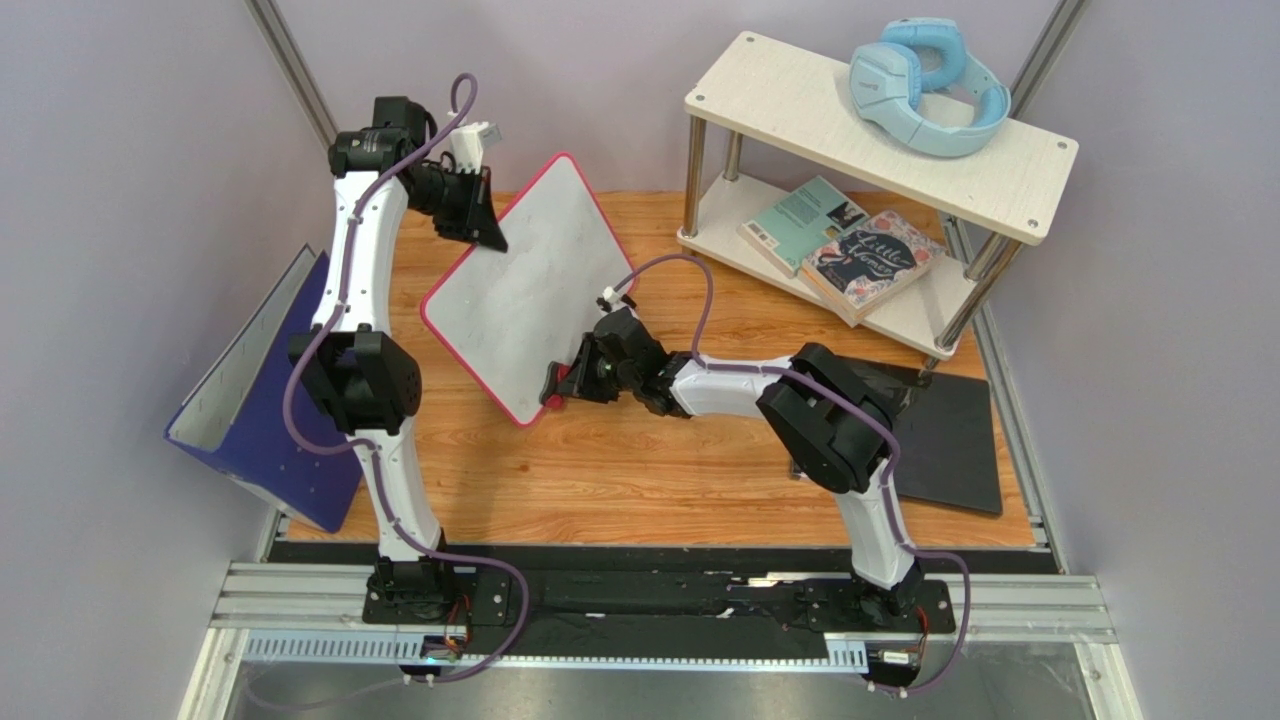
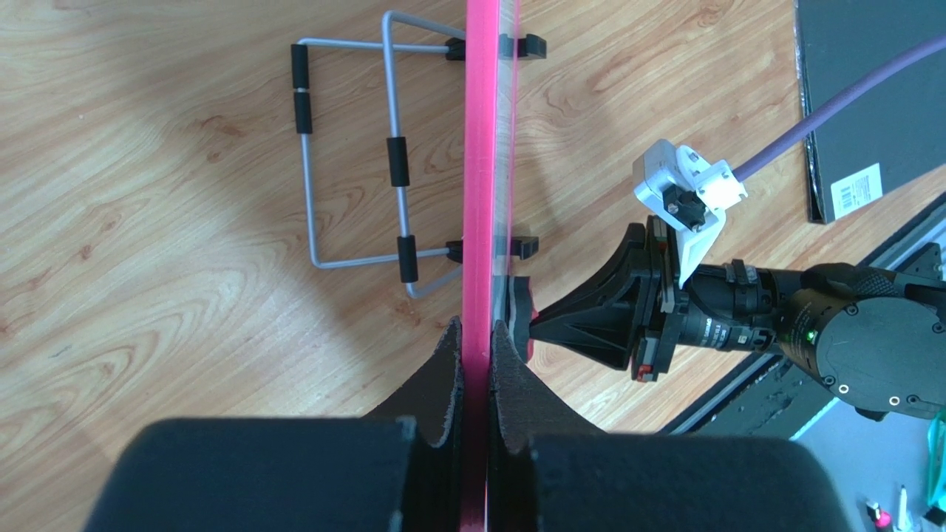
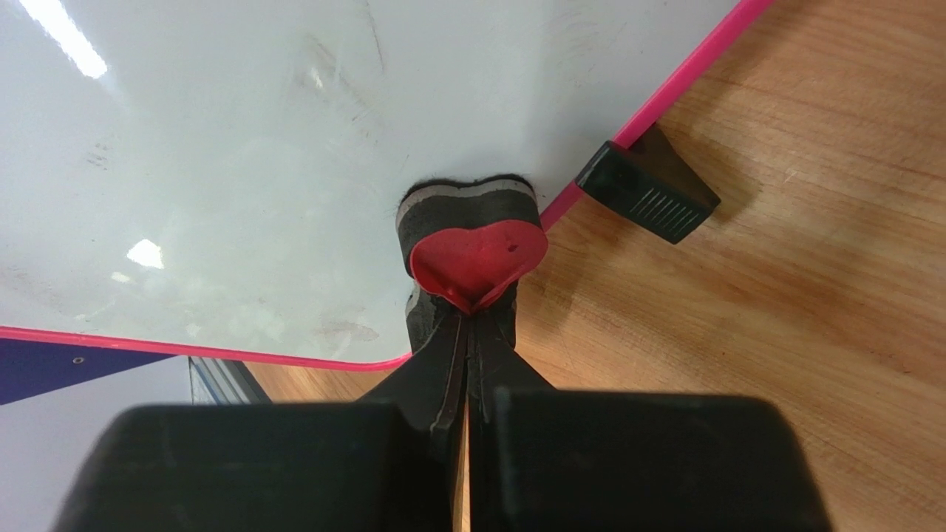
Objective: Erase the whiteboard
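The whiteboard (image 1: 526,285), white with a red-pink border, stands tilted on the wooden table. My left gripper (image 1: 478,210) is shut on its top edge; in the left wrist view the pink rim (image 2: 480,200) runs between the closed jaws of the gripper (image 2: 477,344). My right gripper (image 1: 564,378) is shut on a red heart-shaped eraser (image 3: 477,255) and presses its dark felt against the board's lower edge (image 3: 222,166). Faint smudges show on the white surface. A black foot (image 3: 650,188) shows beside the eraser.
A blue-purple folder (image 1: 263,398) leans at the left wall. A white two-tier shelf (image 1: 887,120) at the back right holds blue headphones (image 1: 924,83) and books (image 1: 849,248). A black mat (image 1: 939,435) lies on the right. The board's wire stand (image 2: 355,155) lies behind it.
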Robot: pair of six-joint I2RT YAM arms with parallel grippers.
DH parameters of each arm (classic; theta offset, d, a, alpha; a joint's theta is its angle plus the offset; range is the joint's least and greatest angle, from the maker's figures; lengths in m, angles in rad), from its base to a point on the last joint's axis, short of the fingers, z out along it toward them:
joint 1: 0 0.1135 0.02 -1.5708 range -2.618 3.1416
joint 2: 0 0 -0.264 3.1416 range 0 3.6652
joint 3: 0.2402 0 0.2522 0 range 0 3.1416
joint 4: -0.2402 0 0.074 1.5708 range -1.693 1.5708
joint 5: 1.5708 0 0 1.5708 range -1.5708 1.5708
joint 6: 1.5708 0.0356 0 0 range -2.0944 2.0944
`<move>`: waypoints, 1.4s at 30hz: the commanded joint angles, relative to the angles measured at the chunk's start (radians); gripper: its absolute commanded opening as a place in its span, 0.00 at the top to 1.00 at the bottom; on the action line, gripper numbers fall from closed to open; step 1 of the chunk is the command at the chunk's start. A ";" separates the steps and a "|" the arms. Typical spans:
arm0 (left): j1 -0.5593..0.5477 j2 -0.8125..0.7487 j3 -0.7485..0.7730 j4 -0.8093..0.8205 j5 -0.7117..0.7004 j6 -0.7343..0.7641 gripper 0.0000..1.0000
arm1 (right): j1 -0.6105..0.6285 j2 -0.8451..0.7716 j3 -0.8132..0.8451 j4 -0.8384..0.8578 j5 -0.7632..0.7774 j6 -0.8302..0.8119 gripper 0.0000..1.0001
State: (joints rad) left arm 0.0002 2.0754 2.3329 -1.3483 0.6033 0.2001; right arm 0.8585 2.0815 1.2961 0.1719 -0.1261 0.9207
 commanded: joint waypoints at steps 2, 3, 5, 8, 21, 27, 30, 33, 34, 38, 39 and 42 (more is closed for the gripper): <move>-0.023 0.002 -0.006 0.003 -0.059 0.038 1.00 | -0.027 0.022 0.087 0.011 0.105 -0.006 1.00; -0.023 0.002 -0.006 0.003 -0.059 0.038 1.00 | -0.032 0.022 0.107 0.011 0.092 -0.008 1.00; -0.023 0.002 -0.007 0.003 -0.056 0.038 1.00 | -0.044 0.017 0.124 0.006 0.094 -0.017 1.00; -0.023 0.002 -0.009 0.005 -0.051 0.038 1.00 | -0.058 0.020 0.176 -0.024 0.111 -0.048 1.00; -0.014 0.011 0.014 0.012 -0.059 0.027 1.00 | -0.142 -0.119 0.172 0.032 0.054 -0.086 1.00; -0.006 0.035 0.052 0.017 -0.057 0.018 1.00 | -0.219 -0.380 -0.074 0.000 0.103 -0.131 1.00; 0.023 0.054 0.071 0.021 -0.050 0.010 1.00 | -0.262 -0.518 -0.218 -0.029 0.124 -0.174 1.00; 0.027 0.087 0.103 0.021 -0.046 0.002 1.00 | -0.300 -0.618 -0.317 -0.038 0.164 -0.184 1.00; 0.027 0.104 0.124 0.021 -0.046 0.004 1.00 | -0.312 -0.632 -0.371 -0.026 0.160 -0.184 1.00; 0.027 0.143 0.157 0.018 -0.039 0.007 1.00 | -0.322 -0.652 -0.443 -0.023 0.141 -0.189 1.00; 0.027 0.146 0.157 0.018 -0.037 0.007 1.00 | -0.320 -0.647 -0.449 -0.022 0.140 -0.187 1.00; 0.035 0.166 0.152 0.018 -0.025 0.005 1.00 | -0.322 -0.618 -0.455 -0.006 0.100 -0.177 1.00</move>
State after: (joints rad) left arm 0.0330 2.1910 2.4664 -1.3632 0.6556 0.1658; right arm 0.5354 1.4479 0.8417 0.1200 -0.0006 0.7578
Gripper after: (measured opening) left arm 0.030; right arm 0.004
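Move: At the bottom corner of the whiteboard, the right hand holds the eraser against its face; the board's middle lies about 11 cm ahead, 5 cm left and 7 cm higher. The lower black clip is some 3 cm ahead and 3 cm right, the upper clip about 12 cm ahead and 9 cm right, both slightly lower than the hand. From the left hand, which grips the board's upper-left edge, its middle is roughly 4 cm back, 5 cm right and 8 cm lower. Starting with the eraser on the board, the right hand goes forward about 8 cm and up along the board's slope, then swings away to the right some 20 cm, rising high before sinking again and drawing back a little. It turns clockwise about 20 degrees, fingers tipping up, and keeps its pinch on the eraser. The left hand keeps hold of the edge and eases forward about 2 cm. ##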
